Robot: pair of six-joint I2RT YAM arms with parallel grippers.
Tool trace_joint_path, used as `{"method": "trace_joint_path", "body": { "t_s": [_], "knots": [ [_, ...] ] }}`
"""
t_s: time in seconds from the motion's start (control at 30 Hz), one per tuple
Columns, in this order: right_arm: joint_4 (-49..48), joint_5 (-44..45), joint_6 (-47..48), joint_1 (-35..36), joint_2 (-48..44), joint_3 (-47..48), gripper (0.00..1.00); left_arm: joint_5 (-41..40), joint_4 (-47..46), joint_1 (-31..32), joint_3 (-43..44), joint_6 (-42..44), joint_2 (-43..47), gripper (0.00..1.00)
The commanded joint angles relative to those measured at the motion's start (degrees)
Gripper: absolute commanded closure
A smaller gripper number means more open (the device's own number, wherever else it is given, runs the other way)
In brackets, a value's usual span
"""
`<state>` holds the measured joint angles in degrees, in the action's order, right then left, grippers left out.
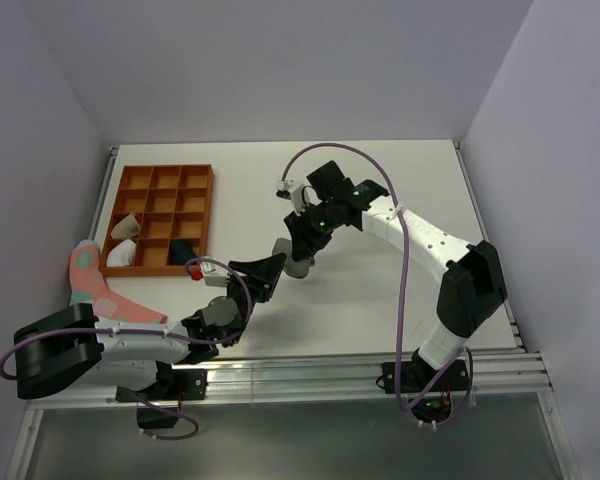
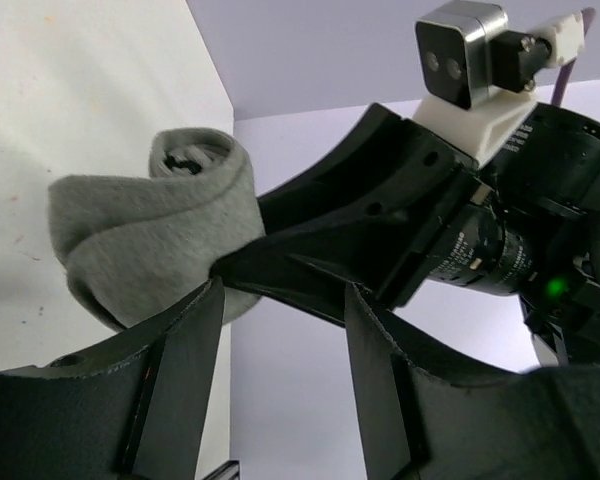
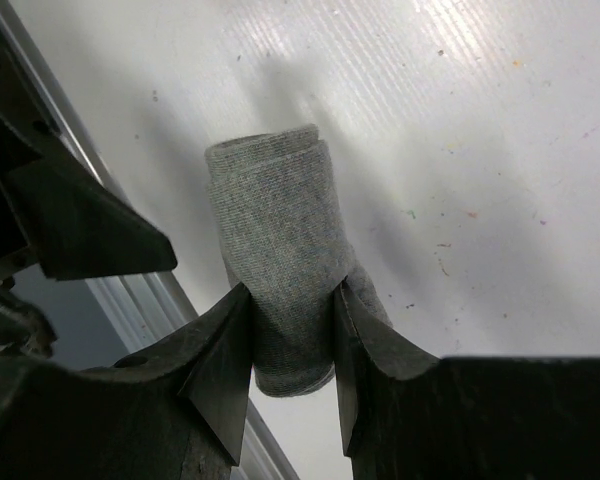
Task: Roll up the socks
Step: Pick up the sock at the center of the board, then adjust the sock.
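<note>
The grey sock (image 3: 277, 250) is rolled into a tight bundle, and my right gripper (image 3: 292, 312) is shut on its lower part well above the white table. From above, the grey roll (image 1: 299, 266) hangs under the right gripper (image 1: 298, 254) near the table's middle. My left gripper (image 1: 271, 270) is right beside it on the left, open. In the left wrist view the grey roll (image 2: 145, 235) lies just beyond my left gripper (image 2: 280, 335), with nothing between the fingers. A dark navy bundle (image 1: 183, 249) sits in the tray's near row.
An orange compartment tray (image 1: 160, 178) stands at the back left with pale rolled bundles (image 1: 126, 226) in its left column. A pink sock with a teal spot (image 1: 102, 288) lies at the left edge by the left arm. The metal rail (image 1: 310, 372) runs along the near edge.
</note>
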<state>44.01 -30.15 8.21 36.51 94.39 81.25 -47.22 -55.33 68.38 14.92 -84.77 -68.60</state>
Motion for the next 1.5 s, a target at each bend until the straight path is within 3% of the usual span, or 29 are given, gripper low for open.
{"method": "trace_joint_path", "body": {
  "t_s": [0.0,0.63,1.47],
  "knots": [
    [-2.3,2.4,-1.1,0.7,-3.0,0.7,0.91,1.4,1.3,-0.3,1.8,1.9,0.6,0.43],
    [-3.5,3.3,-2.1,4.1,-7.8,-0.6,0.91,4.5,-2.6,-3.5,2.4,0.7,-2.4,0.39],
    [7.8,-16.5,1.2,5.1,-2.7,6.1,0.89,6.7,-10.8,-6.8,2.0,6.3,-3.1,0.40]
  ]
}}
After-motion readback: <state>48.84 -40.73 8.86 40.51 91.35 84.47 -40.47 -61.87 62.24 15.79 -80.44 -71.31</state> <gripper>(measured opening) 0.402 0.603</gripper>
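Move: The grey rolled sock, held in the right fingers, lies about 6 cm ahead of the open left gripper, 3 cm to its right and 3 cm below it. From the right hand, the sock's middle is about 2 cm left and 2 cm down, and the left gripper's jaws are some 6 cm back, 5 cm left and 1 cm up. The dark sock in the wooden box sits roughly 8 cm ahead, 23 cm left and 16 cm below the left hand. Up first, by about 4 cm, then back some 5 cm and a little left, the right hand carries the sock into the left gripper's open jaws, keeping its pinch and turning slightly counter-clockwise. The left hand dips briefly, then eases about 2 cm forward and up to meet the sock, fingers staying open on either side. ##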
